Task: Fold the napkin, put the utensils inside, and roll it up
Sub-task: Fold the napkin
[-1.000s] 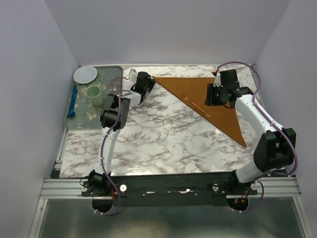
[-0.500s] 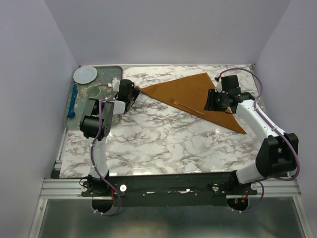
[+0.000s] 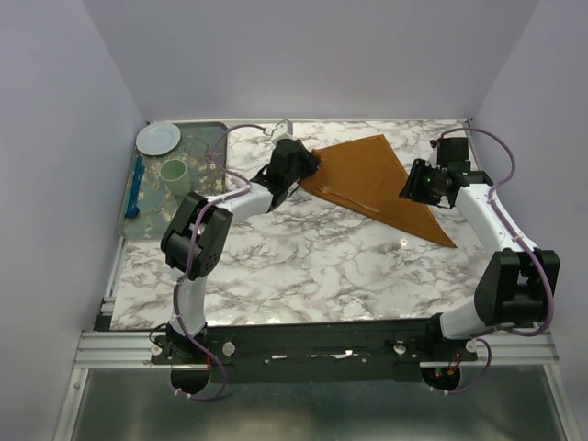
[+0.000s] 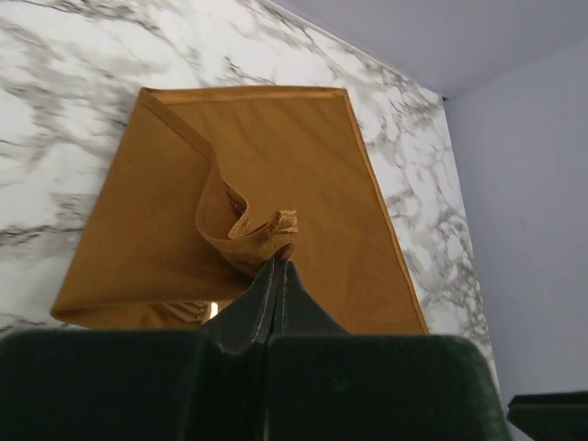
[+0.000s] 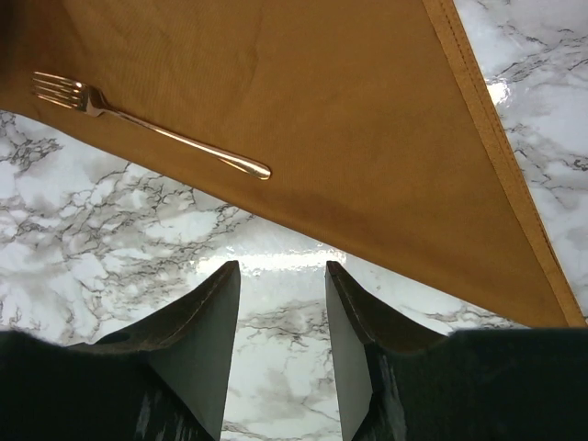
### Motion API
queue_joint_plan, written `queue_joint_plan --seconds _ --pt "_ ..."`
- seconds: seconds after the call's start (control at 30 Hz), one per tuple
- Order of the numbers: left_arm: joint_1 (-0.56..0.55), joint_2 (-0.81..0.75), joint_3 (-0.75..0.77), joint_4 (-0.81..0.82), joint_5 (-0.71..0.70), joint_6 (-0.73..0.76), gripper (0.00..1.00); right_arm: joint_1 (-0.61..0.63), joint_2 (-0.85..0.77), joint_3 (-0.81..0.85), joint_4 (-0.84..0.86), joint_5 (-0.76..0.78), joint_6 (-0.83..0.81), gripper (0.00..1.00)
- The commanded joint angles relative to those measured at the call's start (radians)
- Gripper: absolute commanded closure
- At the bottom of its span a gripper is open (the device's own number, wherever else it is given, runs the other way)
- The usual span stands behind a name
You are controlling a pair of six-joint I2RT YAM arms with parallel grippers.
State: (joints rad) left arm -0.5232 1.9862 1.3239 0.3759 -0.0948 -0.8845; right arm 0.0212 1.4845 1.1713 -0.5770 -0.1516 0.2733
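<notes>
The rust-orange napkin (image 3: 372, 175) lies on the marble at the back right, its left corner lifted and doubled over itself. My left gripper (image 3: 310, 166) is shut on that bunched corner (image 4: 266, 230), and its tips (image 4: 278, 264) meet with cloth pinched between them. The copper fork (image 5: 152, 129) rests on the napkin near its front edge, tines to the left in the right wrist view. My right gripper (image 3: 410, 190) hovers open over the napkin's right part. Between its fingers (image 5: 280, 266) there is only bare marble just off the cloth's edge (image 5: 386, 248).
A green tray (image 3: 152, 218) at the left holds a white plate (image 3: 158, 138), a green cup (image 3: 175, 175) and a blue utensil (image 3: 135, 188). Lilac walls close in the table at the back and on both sides.
My left gripper has swept right from the tray side, carrying the napkin's left corner over the cloth. The right gripper has drawn back to the right, off the fork, and opened slightly.
</notes>
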Motion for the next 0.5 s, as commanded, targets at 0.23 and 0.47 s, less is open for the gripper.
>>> queue_joint_plan --seconds 0.23,0.47 --pt "-0.169 0.111 0.178 -0.097 0.003 0.125 1.0 -0.017 -0.043 -0.013 0.012 -0.034 -0.01 0.49" --pt "-0.228 0.157 0.224 -0.121 -0.003 0.136 1.0 -0.07 -0.047 -0.041 0.019 -0.063 0.018 0.49"
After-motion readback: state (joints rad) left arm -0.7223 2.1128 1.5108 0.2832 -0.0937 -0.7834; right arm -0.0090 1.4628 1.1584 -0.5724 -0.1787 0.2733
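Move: The left hand holds the napkin's lifted corner. The fork lies on the napkin about 9 cm to its right, 2 cm back and 13 cm below. On the table, the napkin's far corner is roughly 17 cm right and 19 cm ahead of this hand; its right-hand corner is some 34 cm right and 17 cm back. From the idle right hand, the fork is about 11 cm ahead and 16 cm left, 13 cm below. Keep the napkin corner pinched in the closed left fingers and carry it over the fork, about 11 cm to the right while drawing back some 5 cm. Let the hand rise slightly at first, then sink a couple of centimetres, turning it about 15 degrees clockwise as it goes. ##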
